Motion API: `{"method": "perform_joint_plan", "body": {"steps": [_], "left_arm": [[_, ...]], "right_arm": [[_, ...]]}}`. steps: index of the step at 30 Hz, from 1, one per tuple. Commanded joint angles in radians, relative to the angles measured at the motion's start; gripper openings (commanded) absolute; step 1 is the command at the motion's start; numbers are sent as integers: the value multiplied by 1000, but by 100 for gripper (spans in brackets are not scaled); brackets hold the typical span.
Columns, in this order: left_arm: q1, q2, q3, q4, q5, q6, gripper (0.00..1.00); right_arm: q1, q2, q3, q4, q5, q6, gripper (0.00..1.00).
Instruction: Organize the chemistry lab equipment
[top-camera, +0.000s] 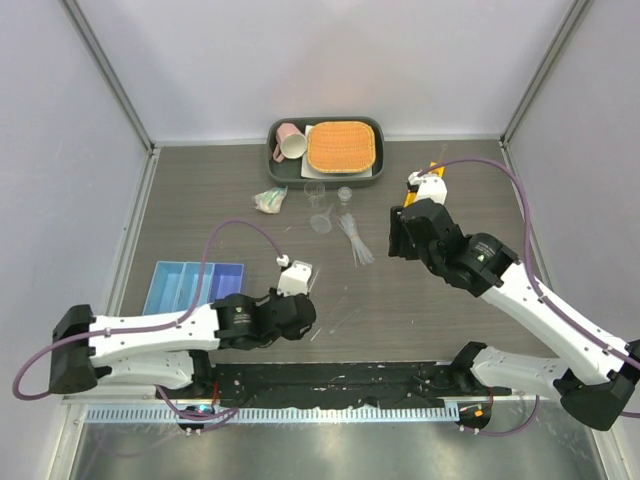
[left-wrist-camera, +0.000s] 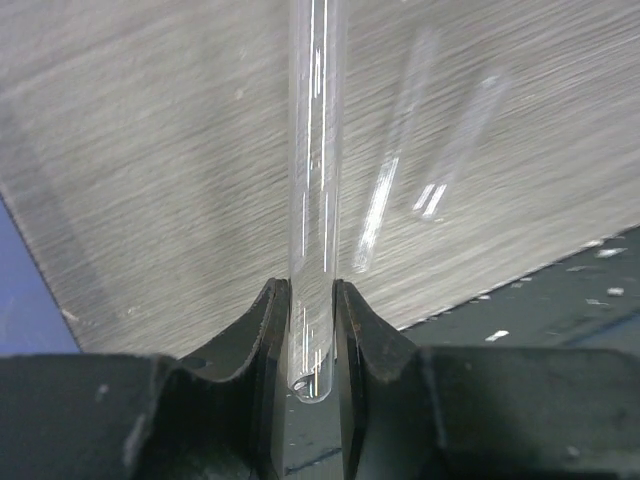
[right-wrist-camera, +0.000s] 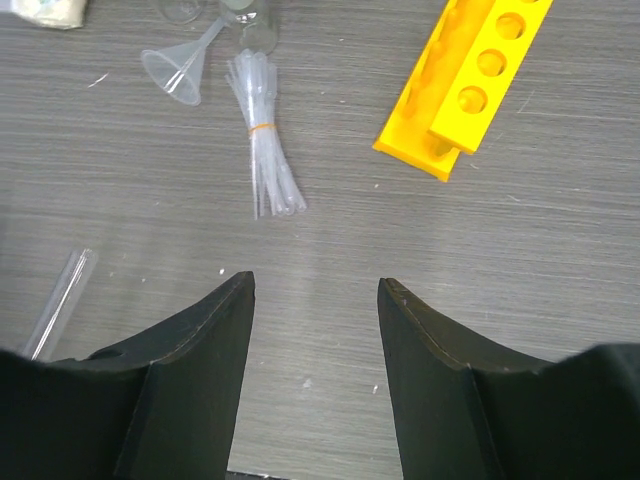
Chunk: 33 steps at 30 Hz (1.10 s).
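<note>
My left gripper (left-wrist-camera: 310, 300) is shut on a thin glass tube (left-wrist-camera: 315, 150), which runs from between its fingers out over the table. Two more tubes (left-wrist-camera: 385, 190) lie on the wood beside it. From above, the left gripper (top-camera: 312, 318) sits near the table's front, right of the blue three-compartment tray (top-camera: 195, 287). My right gripper (right-wrist-camera: 315, 290) is open and holds nothing. It hovers (top-camera: 400, 235) just short of the bundled pipettes (right-wrist-camera: 265, 150), the funnel (right-wrist-camera: 178, 72) and the yellow holed rack (right-wrist-camera: 470, 80). Small beakers (top-camera: 314, 192) stand behind the funnel.
A dark tray (top-camera: 275, 165) at the back holds a pink mug (top-camera: 290, 142) and an orange woven mat (top-camera: 342, 146). A green-and-white wad (top-camera: 269, 200) lies left of the beakers. A dark strip (top-camera: 340, 380) runs along the near edge.
</note>
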<state>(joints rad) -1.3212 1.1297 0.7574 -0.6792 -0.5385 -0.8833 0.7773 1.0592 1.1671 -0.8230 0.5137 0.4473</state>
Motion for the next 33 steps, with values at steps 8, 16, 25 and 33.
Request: {"method": "perform_joint_plan", "body": {"steps": [8,16,25,33], "left_arm": [[175,-205,140,236,534,311,5],[310,-209,94,469,931,328,5],[393,-246,-30,724,1224,285,4],[439,-341,-135,829,1316,244,4]], "right_arm": [[5,-117,-23,123,-299,-88,60],[4,-243,22,140,-637,-88,59],[4,-288,-23,209,-837,-36,57],[4,-295,98,125,-859,-48,57]]}}
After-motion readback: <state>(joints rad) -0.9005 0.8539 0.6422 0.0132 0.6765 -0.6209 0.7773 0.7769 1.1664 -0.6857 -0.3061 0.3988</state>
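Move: The left fingers already hold a test tube near its rounded end. Its middle is about 5 cm ahead and 2 cm right of that hand, level with it, and about 8 cm back, 20 cm left and 14 cm below the right hand. The open right gripper waits some 13 cm ahead, 22 cm right and 15 cm above the left hand. From the right hand the yellow rack lies 13 cm ahead, 5 cm right, 21 cm down; the tube bundle 7 cm ahead, 9 cm left, 23 cm down. Still pinching the tube by its rounded end, the left hand lifts it about 15 cm, carrying it rightward and later slightly back while the wrist rolls left-side-down and turns clockwise, swinging the free end towards the right gripper. The right hand comes to meet it, back, up and left, some 17 cm in all, turning counter-clockwise and rolling left-side-up, fingers kept open without closing on the tube. ##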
